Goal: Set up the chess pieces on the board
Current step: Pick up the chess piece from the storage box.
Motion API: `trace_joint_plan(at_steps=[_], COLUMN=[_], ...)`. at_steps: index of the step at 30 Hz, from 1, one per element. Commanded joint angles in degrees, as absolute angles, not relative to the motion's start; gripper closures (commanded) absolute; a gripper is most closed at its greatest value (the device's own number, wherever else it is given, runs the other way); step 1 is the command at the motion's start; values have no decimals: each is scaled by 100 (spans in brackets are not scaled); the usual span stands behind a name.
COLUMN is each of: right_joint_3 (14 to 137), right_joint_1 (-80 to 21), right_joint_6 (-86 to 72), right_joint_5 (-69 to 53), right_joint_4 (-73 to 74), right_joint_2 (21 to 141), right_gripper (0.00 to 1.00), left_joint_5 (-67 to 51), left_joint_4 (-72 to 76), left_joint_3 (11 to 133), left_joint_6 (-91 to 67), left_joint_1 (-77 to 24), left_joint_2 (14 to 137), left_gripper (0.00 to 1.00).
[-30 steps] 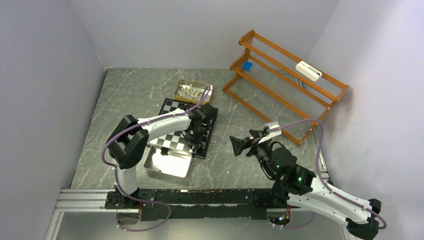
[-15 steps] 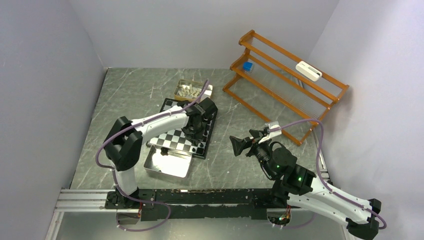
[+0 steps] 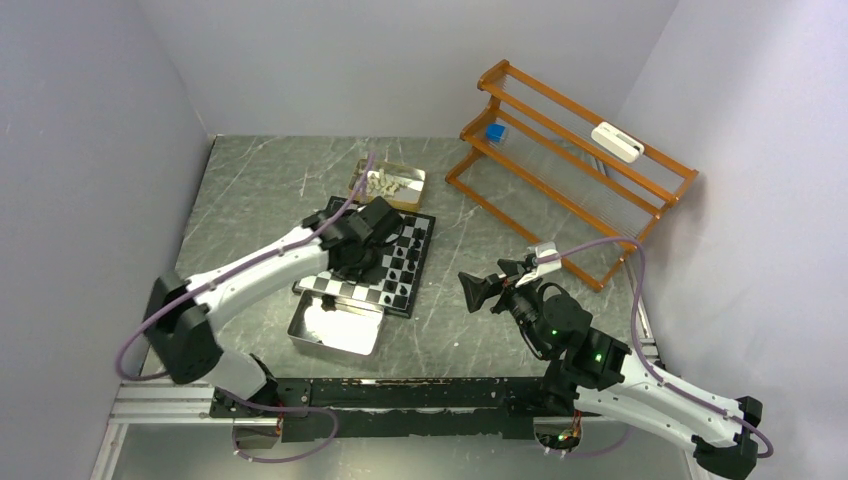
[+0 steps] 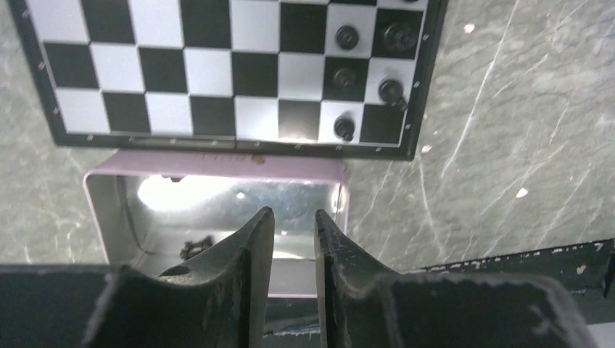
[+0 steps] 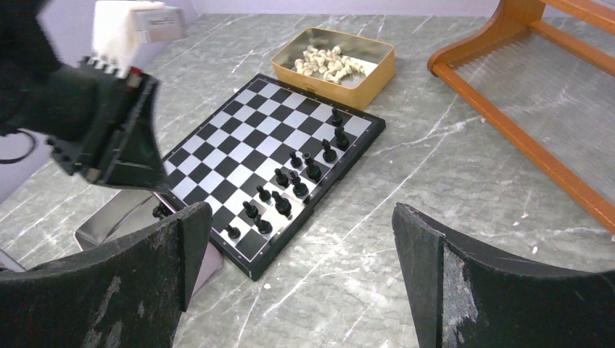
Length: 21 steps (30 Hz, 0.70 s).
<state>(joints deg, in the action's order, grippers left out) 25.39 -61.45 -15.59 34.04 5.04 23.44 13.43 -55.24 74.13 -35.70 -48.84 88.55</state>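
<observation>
The chequered board (image 3: 345, 288) (image 4: 210, 72) (image 5: 239, 138) lies mid-table. Several black chess pieces (image 3: 400, 265) (image 4: 347, 36) (image 5: 312, 170) stand in two columns along its right side. Cream-white pieces (image 3: 383, 184) (image 5: 330, 61) fill a gold tin (image 5: 362, 80) behind the board. Several black pieces lie in the silver tray (image 3: 335, 325) (image 4: 217, 163) at the board's near edge. My left gripper (image 3: 350, 262) (image 4: 294, 217) hangs over the board's near part, open by a narrow gap, nothing between its fingers. Right of the board, my right gripper (image 3: 478, 290) (image 5: 301, 214) hovers wide open and empty.
An orange wooden rack (image 3: 570, 160) stands at the back right, holding a blue block (image 3: 494, 131) and a white object (image 3: 616, 141). Grey walls close in on the left, back and right. Bare marble lies between the board and the rack.
My left arm has risen and shifted slightly left above the board. Its jaws have parted slightly. The right arm has not moved.
</observation>
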Motion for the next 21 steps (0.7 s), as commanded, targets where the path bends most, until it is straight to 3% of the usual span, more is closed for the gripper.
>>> trace_joint_plan(at_steps=[1, 15, 21], right_joint_3=[2531, 2529, 2435], right_joint_1=[-6128, -6126, -6126], right_joint_6=[-1586, -1646, -1684], right_joint_5=[3423, 3379, 3358], right_joint_4=[375, 412, 374], right_joint_2=[2321, 2329, 2224], right_gripper=[0, 0, 0], left_joint_5=[1763, 940, 1000], left_joint_4=[-5610, -4637, -4550], left_joint_3=[6783, 4718, 4742], left_joint_6=[-3993, -3926, -3887], left_joint_1=[-4807, -3209, -3123], left_joint_2=[7974, 6640, 7050], left_gripper=[68, 70, 71])
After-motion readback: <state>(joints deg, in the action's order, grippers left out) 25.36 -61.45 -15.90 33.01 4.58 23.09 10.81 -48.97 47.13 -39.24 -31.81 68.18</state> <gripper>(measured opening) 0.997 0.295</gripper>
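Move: The chess piece lying along the board-side wall of the storage box is about 9 cm left of the left hand, 1 cm back and some 11 cm below. The board's middle lies 9 cm ahead and 1 cm left; the black piece on its front row is 3 cm right, level fore-and-aft, 9 cm below. From the right hand, the box piece is some 30 cm left, 2 cm ahead. Left hand swings some 12 cm left, sinking to the box piece, turning 20 degrees counter-clockwise, fingers staying part-open. ##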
